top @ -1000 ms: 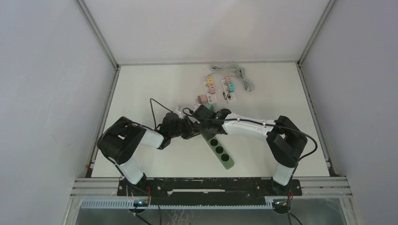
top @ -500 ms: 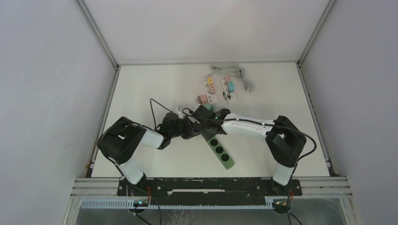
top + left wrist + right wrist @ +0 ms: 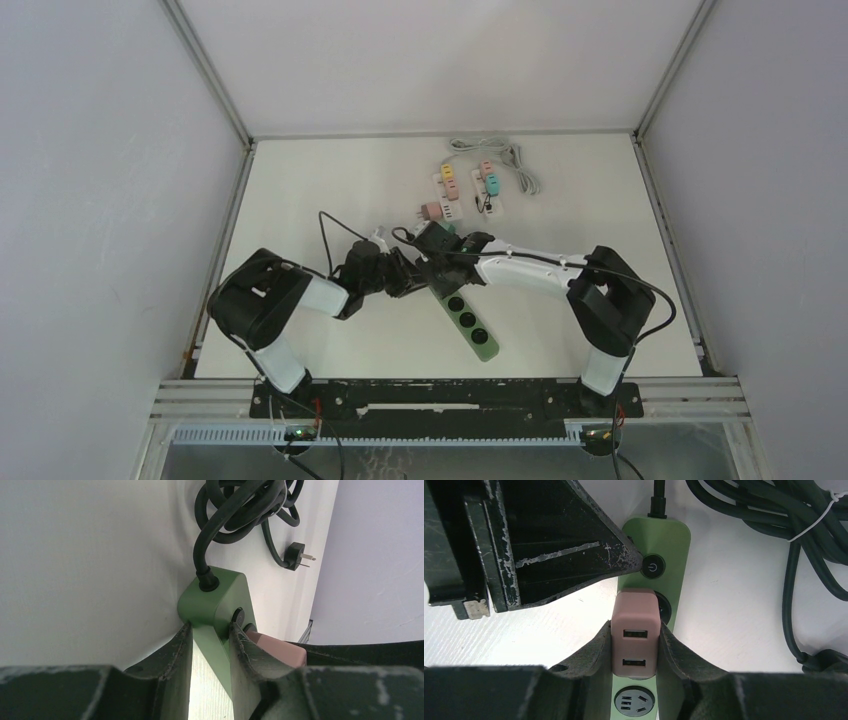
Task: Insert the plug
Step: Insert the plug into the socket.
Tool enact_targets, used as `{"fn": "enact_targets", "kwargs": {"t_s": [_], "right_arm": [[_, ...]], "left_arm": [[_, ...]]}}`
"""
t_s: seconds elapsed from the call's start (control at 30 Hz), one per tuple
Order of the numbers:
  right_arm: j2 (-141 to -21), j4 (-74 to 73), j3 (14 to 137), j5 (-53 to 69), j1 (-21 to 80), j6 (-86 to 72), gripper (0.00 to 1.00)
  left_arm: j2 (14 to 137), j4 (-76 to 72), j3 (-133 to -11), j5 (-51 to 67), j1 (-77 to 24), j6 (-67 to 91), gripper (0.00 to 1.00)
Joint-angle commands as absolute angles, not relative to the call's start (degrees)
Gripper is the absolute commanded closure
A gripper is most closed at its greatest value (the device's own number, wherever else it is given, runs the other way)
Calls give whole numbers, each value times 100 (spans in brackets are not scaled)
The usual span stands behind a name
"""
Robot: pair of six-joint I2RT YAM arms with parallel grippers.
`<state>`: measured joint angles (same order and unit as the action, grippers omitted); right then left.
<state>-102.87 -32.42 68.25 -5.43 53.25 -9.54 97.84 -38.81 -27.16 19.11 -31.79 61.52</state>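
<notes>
A green power strip (image 3: pixel 470 322) lies slantwise on the white table. My left gripper (image 3: pixel 211 627) is shut on its cable end (image 3: pixel 215 600), one finger on its top face, the other beneath. In the right wrist view, my right gripper (image 3: pixel 634 630) is shut on the pink plug (image 3: pixel 634 635), a block with two USB ports. The plug stands on the strip's (image 3: pixel 671 535) first socket, just below the round power button (image 3: pixel 652 566). Its prongs are hidden. The left wrist view shows the pink plug (image 3: pixel 277 647) against the strip's top face. From above, both grippers (image 3: pixel 410 275) (image 3: pixel 447 262) meet at the strip's far end.
The strip's black cable (image 3: pixel 250 505) lies coiled beyond the strip, its plug end (image 3: pixel 296 555) on the table. A free socket (image 3: pixel 634 700) shows below the pink plug. Several other small adapters (image 3: pixel 465 185) and a grey cable (image 3: pixel 500 155) lie at the back of the table.
Hardly anything. Both grippers keep their holds; the right wrist with the pink plug has edged slightly down.
</notes>
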Motion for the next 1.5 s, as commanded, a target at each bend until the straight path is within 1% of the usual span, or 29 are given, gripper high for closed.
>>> {"fn": "enact_targets", "kwargs": {"t_s": [0.0, 0.13, 0.23, 0.3, 0.6, 0.63, 0.67, 0.7, 0.73, 0.77, 0.8, 0.93, 1.03, 1.17, 1.3, 1.47], "right_arm": [[-11400, -3632, 6202, 140, 5667, -1134, 100], [-11505, -3793, 6314, 210, 5783, -1082, 100], [-11519, -3557, 6169, 552, 5777, -1234, 100], [-11435, -3464, 6142, 521, 5760, -1335, 100], [-10477, -3394, 6144, 83, 5510, -1318, 100], [-10356, -3378, 6150, 78, 5500, -1324, 97], [-10255, -3369, 6162, 91, 5482, -1319, 92], [-10152, -3360, 6173, 87, 5477, -1326, 86], [-10060, -3350, 6197, 75, 5479, -1325, 78], [-9988, -3341, 6236, 67, 5475, -1315, 74], [-9919, -3336, 6275, 23, 5470, -1304, 67], [-9745, -3384, 6524, -167, 5470, -1213, 51], [-9664, -3476, 6711, -209, 5479, -1157, 44], [-9449, -3491, 6810, -199, 5477, -1134, 40], [-9248, -3454, 6809, -251, 5423, -1151, 39], [-9155, -3235, 6807, -341, 5337, -1168, 39]], "left_arm": [[10011, -4051, -2653, 1822, -3322, 6117, 66], [10019, -4098, -2664, 1845, -3322, 6165, 66], [10007, -4121, -2649, 1854, -3322, 6171, 66], [9987, -4120, -2629, 1842, -3323, 6161, 66], [9958, -4113, -2644, 1830, -3322, 6152, 65], [9946, -4113, -2645, 1826, -3322, 6146, 65], [9942, -4113, -2642, 1820, -3322, 6137, 65], [9936, -4113, -2645, 1805, -3322, 6131, 65], [9925, -4109, -2632, 1794, -3324, 6127, 65], [9917, -4113, -2636, 1791, -3323, 6122, 65], [9908, -4109, -2632, 1783, -3322, 6118, 64], [9845, -3979, -2638, 1722, -3322, 6057, 63], [9778, -3838, -2672, 1676, -3322, 5984, 63], [9700, -3718, -2685, 1637, -3322, 5918, 62], [9646, -3674, -2692, 1617, -3322, 5889, 61], [9645, -3668, -2705, 1635, -3322, 5889, 61]]}}
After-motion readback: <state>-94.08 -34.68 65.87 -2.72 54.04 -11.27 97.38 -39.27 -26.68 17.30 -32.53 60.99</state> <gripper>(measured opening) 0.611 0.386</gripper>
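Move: Gripping the plug, the right hand has the first socket of the green strip, next to the switch, about 3 cm below it and 1 cm ahead. The switch sits some 4 cm ahead and 2 cm left, the next socket roughly 2 cm back and 2 cm right, all about 3 cm down. A green adapter stands about 12 cm ahead, 1 cm right and 3 cm down. From the left hand, at the strip's cable end, that first socket is some 2 cm back and 3 cm right, level with it. Bearing down on the pink plug in the first socket, the right hand first holds nearly still, then rises just over 1 cm, opens its fingers to let go and draws back about 2.5 cm. From there it climbs clear, ending some 4 cm above its start, while the left hand stays in place around the strip's switch end. ##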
